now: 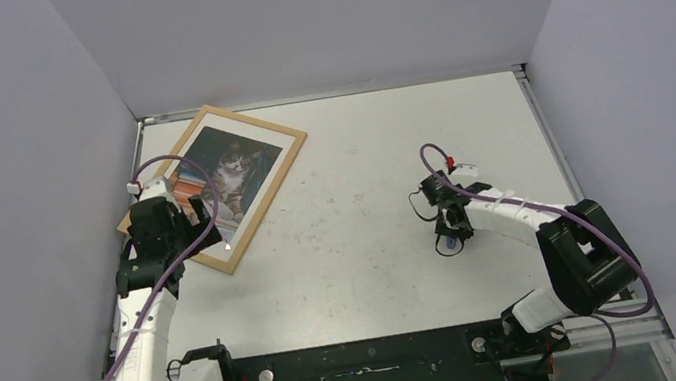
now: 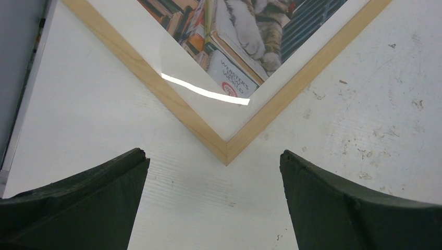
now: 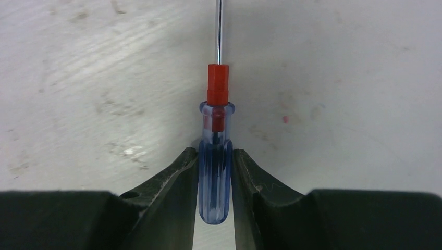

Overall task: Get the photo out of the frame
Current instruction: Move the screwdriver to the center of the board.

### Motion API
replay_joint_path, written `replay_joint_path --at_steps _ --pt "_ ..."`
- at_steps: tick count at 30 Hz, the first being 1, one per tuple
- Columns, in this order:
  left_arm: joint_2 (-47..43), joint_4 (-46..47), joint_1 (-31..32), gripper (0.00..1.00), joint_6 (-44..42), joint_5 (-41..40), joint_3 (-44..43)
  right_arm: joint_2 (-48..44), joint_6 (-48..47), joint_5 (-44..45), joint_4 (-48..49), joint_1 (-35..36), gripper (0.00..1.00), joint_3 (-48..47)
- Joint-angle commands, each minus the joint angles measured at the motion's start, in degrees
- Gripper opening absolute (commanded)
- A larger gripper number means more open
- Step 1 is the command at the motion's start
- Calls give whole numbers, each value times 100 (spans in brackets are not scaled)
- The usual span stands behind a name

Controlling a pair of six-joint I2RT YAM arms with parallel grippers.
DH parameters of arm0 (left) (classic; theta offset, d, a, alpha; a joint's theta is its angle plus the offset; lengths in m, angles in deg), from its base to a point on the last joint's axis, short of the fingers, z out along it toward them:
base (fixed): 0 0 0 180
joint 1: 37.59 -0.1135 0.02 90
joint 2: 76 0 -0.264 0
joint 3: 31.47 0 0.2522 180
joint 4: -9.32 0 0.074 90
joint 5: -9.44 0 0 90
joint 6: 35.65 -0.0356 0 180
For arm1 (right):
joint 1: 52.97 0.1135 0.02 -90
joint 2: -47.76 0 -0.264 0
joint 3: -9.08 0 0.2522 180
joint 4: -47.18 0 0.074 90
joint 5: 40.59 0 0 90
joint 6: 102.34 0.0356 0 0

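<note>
The frame [image 1: 274, 192], thin light wood, lies flat and face up at the table's back left. The photo [image 1: 229, 166], a cat among books, sits inside it under a shiny glazing. In the left wrist view the frame's near corner [image 2: 226, 153] points at me and the photo [image 2: 245, 36] fills the top. My left gripper [image 1: 196, 217] hovers over that corner, open wide, its fingertips [image 2: 133, 161] on either side of it with nothing between. My right gripper [image 1: 452, 234] stands at the table's right, shut on a screwdriver [image 3: 215, 172] with a clear blue handle and red collar.
Grey walls close in the table on the left, back and right. The frame's left corner lies close to the left wall. A raised rim [image 1: 550, 149] runs along the table's right edge. The screwdriver's metal shaft [image 3: 219, 31] points away from the right wrist, over the white tabletop.
</note>
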Motion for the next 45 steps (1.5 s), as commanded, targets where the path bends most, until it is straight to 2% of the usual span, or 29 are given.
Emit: replay_joint_path --at_steps 1,7,15,19,23,32,41,45 --pt "-33 245 -56 97 40 56 -74 -364 56 139 -719 -412 9 109" --pt "-25 251 -50 97 35 56 -71 -265 -257 -189 -610 -1164 9 244" --pt "-10 261 -57 97 40 83 -70 -91 -378 -361 -461 -1250 11 392" --pt "-25 258 -56 97 40 83 -63 -106 -403 -395 -445 -1244 18 430" --pt "-12 265 -57 97 39 97 -63 -212 -501 -442 -447 -1246 31 356" --pt "-9 283 -57 97 39 126 -60 -344 -854 -554 -689 -1248 52 -142" --pt "-33 284 -52 97 40 116 -50 -742 -979 -373 -1305 -1149 66 -901" --pt "-27 289 -57 97 51 116 -63 -914 -610 -489 -1131 -611 70 -1196"
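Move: The right hand already holds the screwdriver by its handle, low over the board. The spot where it is set down lies about 5 cm to the hand's right, 1 cm back and at the same height. The picture frame's middle is some 43 cm to its left and 15 cm ahead; the board's right edge is roughly 25 cm to its right, level with it. From the left hand, the screwdriver is about 42 cm right, 2 cm back and 16 cm below. The right hand carries the screwdriver about 5 cm right, opens to let go, then lifts about 5 cm clear. ##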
